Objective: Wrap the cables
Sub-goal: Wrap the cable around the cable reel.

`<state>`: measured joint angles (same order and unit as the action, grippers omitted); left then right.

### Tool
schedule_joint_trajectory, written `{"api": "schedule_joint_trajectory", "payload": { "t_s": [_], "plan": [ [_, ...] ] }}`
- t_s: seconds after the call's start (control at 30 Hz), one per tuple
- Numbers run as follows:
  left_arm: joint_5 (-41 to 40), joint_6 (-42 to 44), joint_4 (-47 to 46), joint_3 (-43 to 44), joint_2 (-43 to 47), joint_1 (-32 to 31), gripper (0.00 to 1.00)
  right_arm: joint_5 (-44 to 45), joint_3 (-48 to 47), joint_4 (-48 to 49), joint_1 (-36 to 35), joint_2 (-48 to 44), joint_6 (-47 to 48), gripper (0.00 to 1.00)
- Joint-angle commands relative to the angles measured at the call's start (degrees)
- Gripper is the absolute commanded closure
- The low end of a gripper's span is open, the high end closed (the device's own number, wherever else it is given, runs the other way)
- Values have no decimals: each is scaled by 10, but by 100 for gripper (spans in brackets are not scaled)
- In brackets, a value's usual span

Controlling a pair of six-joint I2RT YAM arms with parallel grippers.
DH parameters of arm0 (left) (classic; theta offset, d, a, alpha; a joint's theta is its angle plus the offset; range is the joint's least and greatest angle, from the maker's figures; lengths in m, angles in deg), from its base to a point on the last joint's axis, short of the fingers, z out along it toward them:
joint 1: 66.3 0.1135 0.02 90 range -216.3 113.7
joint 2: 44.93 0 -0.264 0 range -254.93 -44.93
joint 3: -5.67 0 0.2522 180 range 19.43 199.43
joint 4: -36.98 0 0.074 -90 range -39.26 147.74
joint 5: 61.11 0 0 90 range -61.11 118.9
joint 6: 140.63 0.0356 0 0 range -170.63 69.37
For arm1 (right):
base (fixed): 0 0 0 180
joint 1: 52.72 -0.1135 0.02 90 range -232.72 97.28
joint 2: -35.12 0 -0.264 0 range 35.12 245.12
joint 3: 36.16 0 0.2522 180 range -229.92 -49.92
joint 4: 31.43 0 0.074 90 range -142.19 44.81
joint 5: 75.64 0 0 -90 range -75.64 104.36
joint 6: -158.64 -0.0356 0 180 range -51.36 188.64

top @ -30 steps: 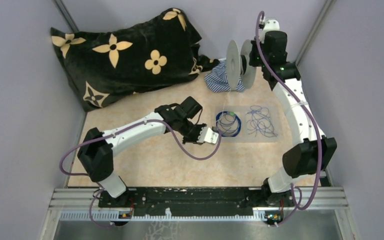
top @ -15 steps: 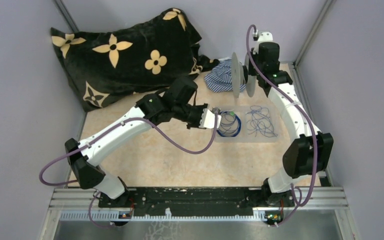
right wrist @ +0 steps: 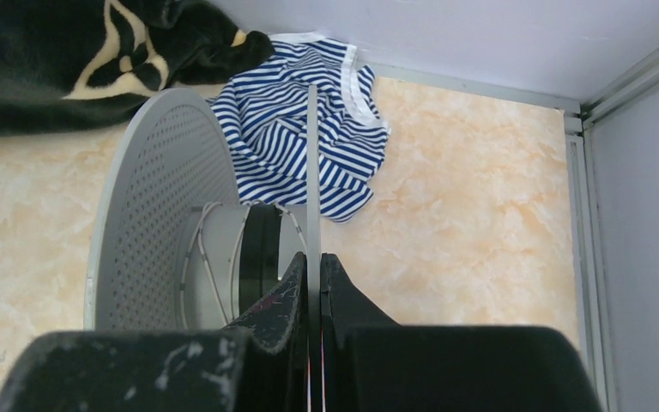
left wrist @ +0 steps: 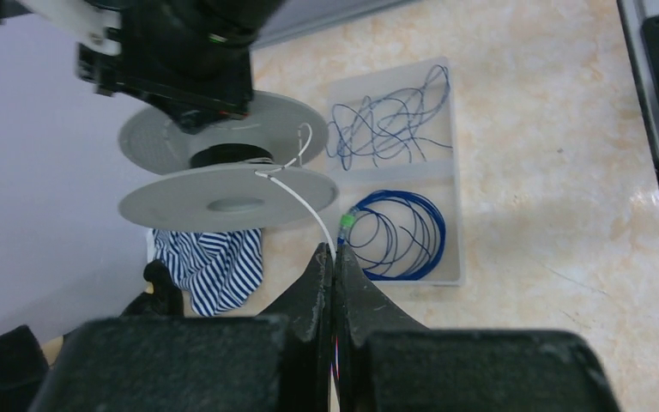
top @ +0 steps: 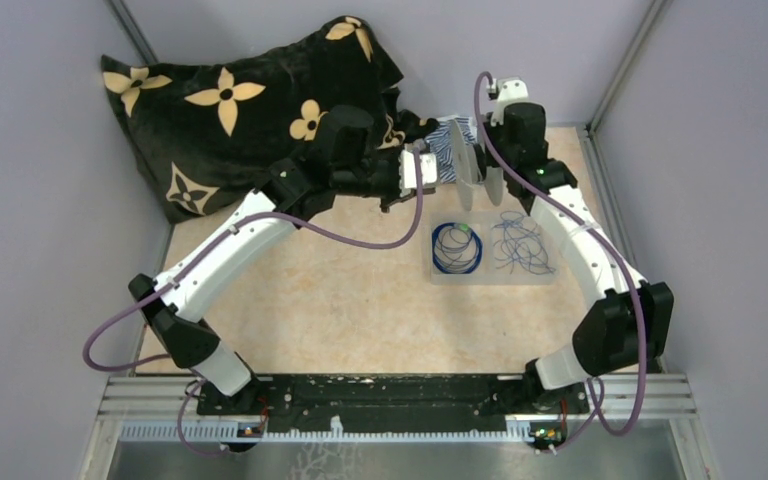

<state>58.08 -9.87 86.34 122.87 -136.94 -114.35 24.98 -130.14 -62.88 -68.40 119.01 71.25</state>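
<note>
A white cable [left wrist: 305, 206] runs from the pale spool [left wrist: 223, 197] to my left gripper [left wrist: 333, 256], which is shut on its end. In the top view this left gripper [top: 420, 160] hangs just left of the spool [top: 458, 165]. My right gripper [right wrist: 312, 259] is shut on the thin edge of one spool flange [right wrist: 311, 154]; white wire turns [right wrist: 199, 257] lie round the hub. In the top view the right gripper [top: 490, 165] is at the spool's right side. A dark blue ring coil [top: 457, 247] with a green bit [left wrist: 347, 221] and a scribbly blue tangle [top: 520, 243] lie in a tray.
The clear tray [top: 488, 277] lies on the table's right half. A blue-and-white striped cloth [right wrist: 296, 129] is bunched behind the spool. A black flowered cushion [top: 230, 110] fills the back left. Walls and a metal frame post [right wrist: 588, 215] stand close on the right.
My left gripper has moved from beside the ring coil back to the spool. The right arm has carried the spool a little left and down.
</note>
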Motion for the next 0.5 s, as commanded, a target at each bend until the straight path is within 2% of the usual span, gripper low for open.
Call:
{"api": "schedule_joint_trajectory", "payload": {
  "t_s": [0.0,0.23,0.47],
  "plan": [
    [13,-75,-75,29,-14,25,99,5,6,68,-13,-44,10,100],
    [36,-182,-165,34,-29,103,99,-41,37,60,-21,-63,15,100],
    [29,-208,-198,52,-54,138,99,-114,61,49,-24,-72,17,100]
  ]
}}
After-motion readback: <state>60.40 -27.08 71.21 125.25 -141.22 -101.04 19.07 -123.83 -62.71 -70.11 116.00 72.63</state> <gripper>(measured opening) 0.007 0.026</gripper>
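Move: The left hand keeps the cable's end pinched; the cable reel it is to go round lies about 11 cm ahead, 10 cm right and 10 cm below it. The coiled blue cable in the tray is some 4 cm back, 6 cm right and 33 cm below, the striped cloth about 17 cm ahead, 5 cm right and 33 cm below. From the right hand, already gripping its flange, the reel's middle is roughly 2 cm ahead, 4 cm left, 6 cm below. Still pinching the cable, the left hand sweeps some 10 cm forward past the reel; the right lowers the reel. ##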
